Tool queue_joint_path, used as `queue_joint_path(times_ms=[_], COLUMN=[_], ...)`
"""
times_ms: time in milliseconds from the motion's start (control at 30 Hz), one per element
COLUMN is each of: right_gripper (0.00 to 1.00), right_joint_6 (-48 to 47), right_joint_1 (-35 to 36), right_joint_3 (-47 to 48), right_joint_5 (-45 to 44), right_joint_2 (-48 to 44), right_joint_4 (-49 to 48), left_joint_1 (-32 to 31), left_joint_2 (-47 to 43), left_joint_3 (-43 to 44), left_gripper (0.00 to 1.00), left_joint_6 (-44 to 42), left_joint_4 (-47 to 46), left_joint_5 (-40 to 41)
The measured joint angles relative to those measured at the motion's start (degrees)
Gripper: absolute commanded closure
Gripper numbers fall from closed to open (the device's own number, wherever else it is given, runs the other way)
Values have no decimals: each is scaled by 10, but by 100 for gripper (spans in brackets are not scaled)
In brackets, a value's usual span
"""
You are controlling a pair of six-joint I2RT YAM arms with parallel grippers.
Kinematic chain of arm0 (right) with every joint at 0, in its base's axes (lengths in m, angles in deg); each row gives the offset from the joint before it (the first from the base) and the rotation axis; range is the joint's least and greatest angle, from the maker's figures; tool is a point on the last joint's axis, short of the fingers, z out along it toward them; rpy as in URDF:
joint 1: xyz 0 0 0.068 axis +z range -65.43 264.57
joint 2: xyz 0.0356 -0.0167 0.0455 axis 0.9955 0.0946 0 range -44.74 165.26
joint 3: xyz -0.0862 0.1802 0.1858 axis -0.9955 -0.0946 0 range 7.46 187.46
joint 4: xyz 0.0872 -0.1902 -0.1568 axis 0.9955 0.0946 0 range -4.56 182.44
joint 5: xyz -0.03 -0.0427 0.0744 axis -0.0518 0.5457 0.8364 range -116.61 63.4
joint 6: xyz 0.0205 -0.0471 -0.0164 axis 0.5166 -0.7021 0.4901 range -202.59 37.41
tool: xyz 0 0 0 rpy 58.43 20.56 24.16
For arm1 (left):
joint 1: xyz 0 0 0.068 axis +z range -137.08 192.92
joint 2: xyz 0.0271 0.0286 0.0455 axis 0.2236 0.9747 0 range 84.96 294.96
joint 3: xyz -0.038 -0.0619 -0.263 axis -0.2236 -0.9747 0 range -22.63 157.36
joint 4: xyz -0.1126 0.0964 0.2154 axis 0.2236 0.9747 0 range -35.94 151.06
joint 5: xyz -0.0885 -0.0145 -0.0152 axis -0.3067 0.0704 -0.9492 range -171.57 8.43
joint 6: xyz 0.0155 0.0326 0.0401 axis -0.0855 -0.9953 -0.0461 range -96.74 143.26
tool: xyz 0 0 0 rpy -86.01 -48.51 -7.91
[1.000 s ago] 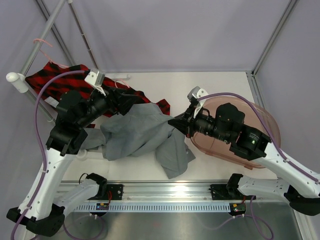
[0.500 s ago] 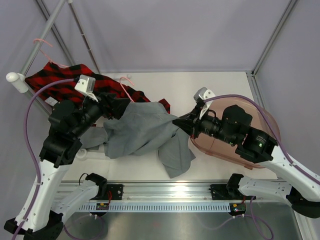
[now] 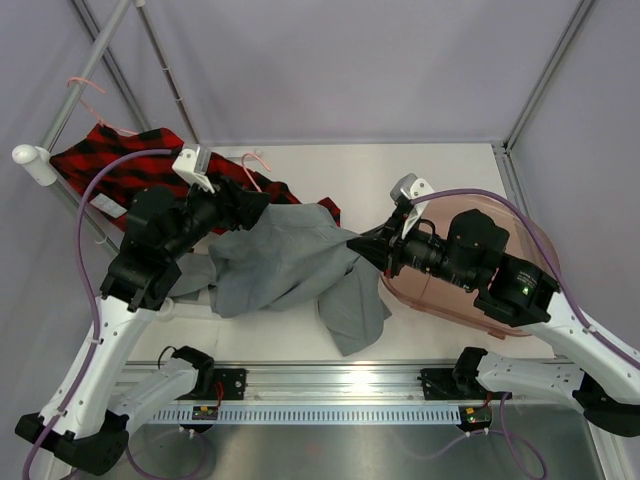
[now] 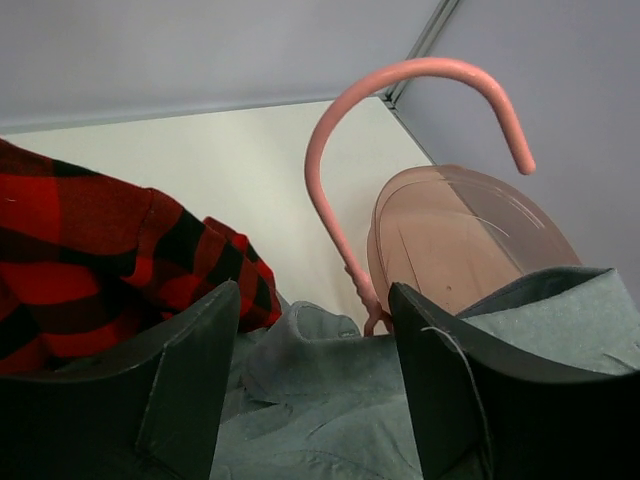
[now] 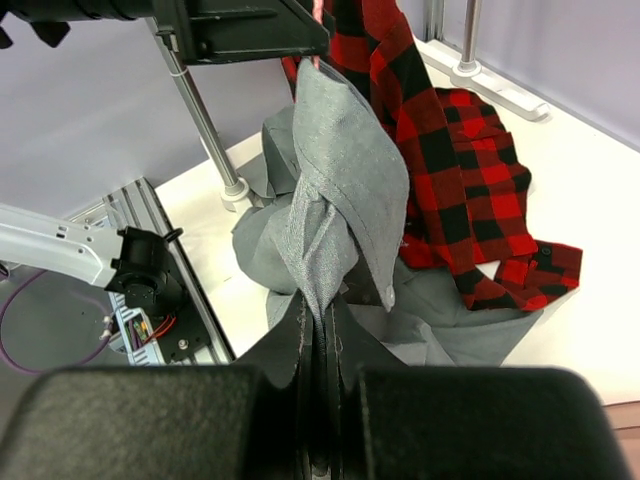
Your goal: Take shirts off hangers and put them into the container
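The grey shirt [image 3: 285,262] hangs stretched above the table, its right edge pinched in my shut right gripper [image 3: 353,243]. In the right wrist view a twisted fold of the grey shirt [image 5: 340,170] runs up from the right gripper [image 5: 322,335]. My left gripper [image 4: 315,345] stands open over the grey collar [image 4: 320,375], one finger [image 4: 190,370] on each side. A pink hanger's hook [image 4: 335,140] rises from that collar, also seen from above as the hanger [image 3: 252,160]. The plaid shirt [image 3: 120,165] drapes from the rail. The container [image 3: 525,250] sits at the right.
Grey rail poles [image 3: 95,60] slant along the back left, with another pink hanger [image 3: 85,90] hooked on them. A pole base [image 5: 232,190] stands beside the shirts. The aluminium rail [image 3: 330,395] carrying the arm bases runs along the near edge.
My left wrist swung left and came back right over the grey collar, jaws narrowing a little. The right gripper drew the grey shirt slightly right. The pink hook now shows.
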Motion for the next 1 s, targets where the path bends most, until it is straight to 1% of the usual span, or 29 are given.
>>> queue_joint_path(times_ms=[100, 133, 167, 200, 267, 333, 400, 500, 533, 567, 600, 633, 667, 700, 833, 933, 1000], right_gripper=[100, 100, 100, 100, 100, 100, 100, 100, 62, 26, 12, 9, 2, 0, 1, 1, 2], right_joint_6=[0, 0, 0, 0, 0, -1, -2, -2, -2, -1, 1, -4, -4, -4, -3, -2, 0], right_joint_1=[0, 0, 0, 0, 0, 0, 0, 0, 0, 0, 0, 0, 0, 0, 0, 0, 0], right_joint_3=[1, 1, 1, 1, 1, 1, 1, 1, 1, 2, 4, 6, 8, 8, -26, -53, -61], right_joint_5=[0, 0, 0, 0, 0, 0, 0, 0, 0, 0, -5, -9, -20, -28, -45, -46, -44], right_joint_2=[0, 1, 1, 2, 3, 3, 2, 0, -1, -2, -2, -2, -3, -8, -70, -115, -124], right_joint_4=[10, 12, 13, 13, 15, 16, 18, 18, 18, 21, 25, 28, 32, 37, 44, 48, 42], left_joint_1=[-2, -2, -3, -4, -7, -7, -7, -6, -6, -6, -6, -6, -6, -6, -6, -6, -6], left_joint_2=[9, 11, 12, 14, 16, 18, 20, 21, 21, 21, 21, 21, 22, 25, 45, 58, 58], left_joint_3=[-3, -3, -3, -3, -2, -2, 1, 2, 2, 2, 2, 3, 5, 12, 58, 94, 105], left_gripper=[55, 66, 74, 80, 81, 86, 99, 100, 100, 100, 100, 100, 100, 100, 100, 100, 100], left_joint_6=[8, 10, 16, 21, 24, 31, 38, 44, 47, 49, 49, 46, 44, 41, 21, 16, 14], left_joint_4=[-7, -11, -16, -21, -28, -32, -33, -33, -34, -34, -33, -29, -24, -15, 18, 25, 28], left_joint_5=[-8, -11, -13, -21, -30, -34, -36, -40, -42, -42, -42, -41, -40, -39, -35, -36, -37])
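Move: The pink hanger's neck is nearly between my open left fingers, roughly 2 cm right, 1 cm ahead and 1 cm below. The grey shirt's body sags some 7 cm right, 9 cm back and 13 cm below. The red plaid shirt's middle is about 12 cm left, 3 cm ahead and 10 cm below. From my right hand, still pinching the grey cloth, that neck is some 15 cm left and 9 cm ahead, level. I shift my left hand about 2 cm right and shut its fingers on the hanger below its hook, then raise it some 4 cm. My right hand holds the grey cloth nearly still while that grip forms, then opens wide and backs off about 5 cm to the right and a little back, letting go of the cloth. ##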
